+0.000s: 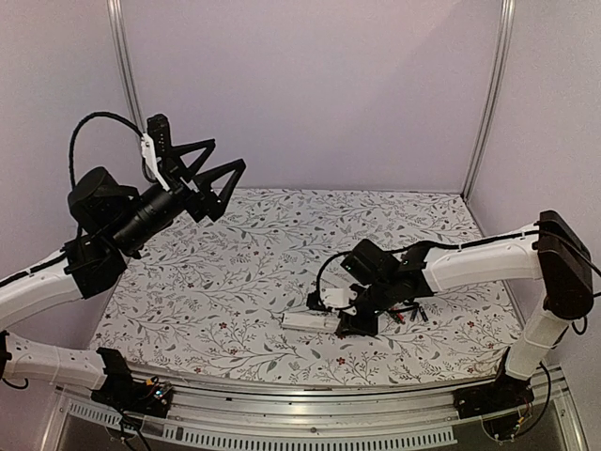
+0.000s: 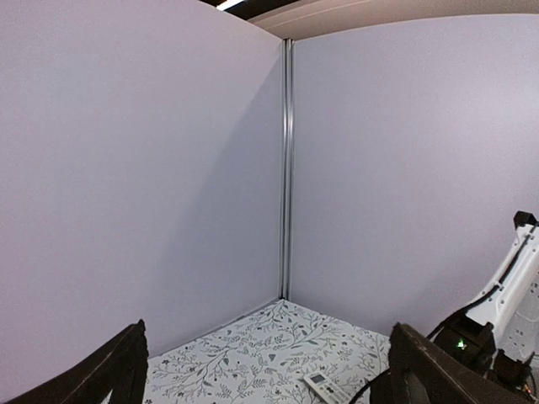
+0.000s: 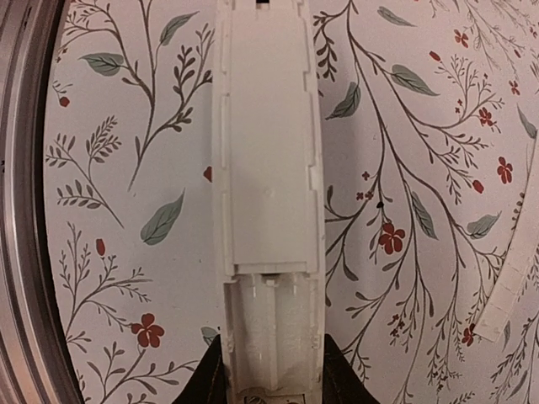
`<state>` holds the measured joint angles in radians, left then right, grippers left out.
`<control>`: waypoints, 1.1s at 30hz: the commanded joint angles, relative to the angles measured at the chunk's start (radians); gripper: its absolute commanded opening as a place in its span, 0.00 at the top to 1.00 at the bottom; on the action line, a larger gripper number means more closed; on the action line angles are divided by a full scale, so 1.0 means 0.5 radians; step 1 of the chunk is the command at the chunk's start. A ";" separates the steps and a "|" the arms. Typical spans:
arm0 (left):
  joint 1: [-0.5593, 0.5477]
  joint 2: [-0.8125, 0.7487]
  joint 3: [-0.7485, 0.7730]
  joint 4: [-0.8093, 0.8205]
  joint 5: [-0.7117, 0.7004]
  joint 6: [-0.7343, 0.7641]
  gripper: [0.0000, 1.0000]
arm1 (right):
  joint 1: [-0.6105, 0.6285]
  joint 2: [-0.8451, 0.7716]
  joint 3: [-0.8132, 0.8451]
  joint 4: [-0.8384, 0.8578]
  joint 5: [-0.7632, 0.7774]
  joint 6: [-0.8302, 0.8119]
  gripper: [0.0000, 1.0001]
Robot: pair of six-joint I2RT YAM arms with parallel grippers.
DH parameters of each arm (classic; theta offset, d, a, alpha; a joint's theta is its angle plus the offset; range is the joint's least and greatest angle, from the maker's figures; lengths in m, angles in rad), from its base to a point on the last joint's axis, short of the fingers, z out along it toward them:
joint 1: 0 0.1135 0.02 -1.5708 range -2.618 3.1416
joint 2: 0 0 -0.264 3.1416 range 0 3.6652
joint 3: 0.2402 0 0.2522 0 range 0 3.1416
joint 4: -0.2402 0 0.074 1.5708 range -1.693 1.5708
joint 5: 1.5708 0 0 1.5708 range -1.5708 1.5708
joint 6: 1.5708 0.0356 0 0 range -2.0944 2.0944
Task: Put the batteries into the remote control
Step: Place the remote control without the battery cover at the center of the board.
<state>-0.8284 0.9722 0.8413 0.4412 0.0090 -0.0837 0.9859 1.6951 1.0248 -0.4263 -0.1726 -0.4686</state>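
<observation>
The white remote control [image 1: 308, 320] lies on the floral table near the front middle. In the right wrist view the remote control [image 3: 268, 151] is back side up, and its open battery bay [image 3: 269, 337] holds nothing. My right gripper [image 1: 360, 318] [image 3: 271, 389] is shut on the bay end, a black finger [image 3: 205, 380] on each long side. Small red and dark batteries [image 1: 408, 315] lie just right of that gripper. My left gripper [image 1: 227, 156] [image 2: 268, 330] hangs high over the table's back left, open and holding nothing.
The white camera mount on my right wrist is just behind the held remote. A white strip [image 3: 508, 282] lies on the cloth behind the remote. Pale walls close the table at the back and sides. A metal rail [image 1: 310, 399] runs along the front edge.
</observation>
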 commanded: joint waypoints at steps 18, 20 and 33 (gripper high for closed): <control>0.066 0.057 -0.004 -0.055 0.006 0.028 0.00 | 0.004 0.298 0.131 -0.118 0.023 -0.118 0.49; 0.068 0.059 -0.006 -0.074 0.022 0.029 0.00 | 0.004 0.273 0.139 -0.119 0.062 -0.136 0.43; 0.080 0.213 0.136 -0.960 0.066 0.434 0.02 | -0.407 -0.411 0.460 -0.087 -0.024 0.701 0.29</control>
<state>-0.7998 1.0348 0.8700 0.2005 0.0319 0.0391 0.9428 1.6024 1.1934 -0.4572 -0.1753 -0.4072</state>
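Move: The right gripper grips the remote by its right-hand end; its place on the board centres about 6 cm left and 4 cm below that hand, level with it fore and aft. The battery cover lies some 13 cm ahead and 2 cm left, while the red-green batteries lie about 5 cm ahead and 11 cm right. From the empty left hand, the same place is roughly 11 cm right, 5 cm back and 42 cm down. Lower the right gripper about 4 cm to set the remote down flat, open the fingers wide to let go of its end, then draw the hand up some 13 cm, easing forward and a little left towards the battery cover's side. Late on, sink the open left hand and tip its fingers downward. ##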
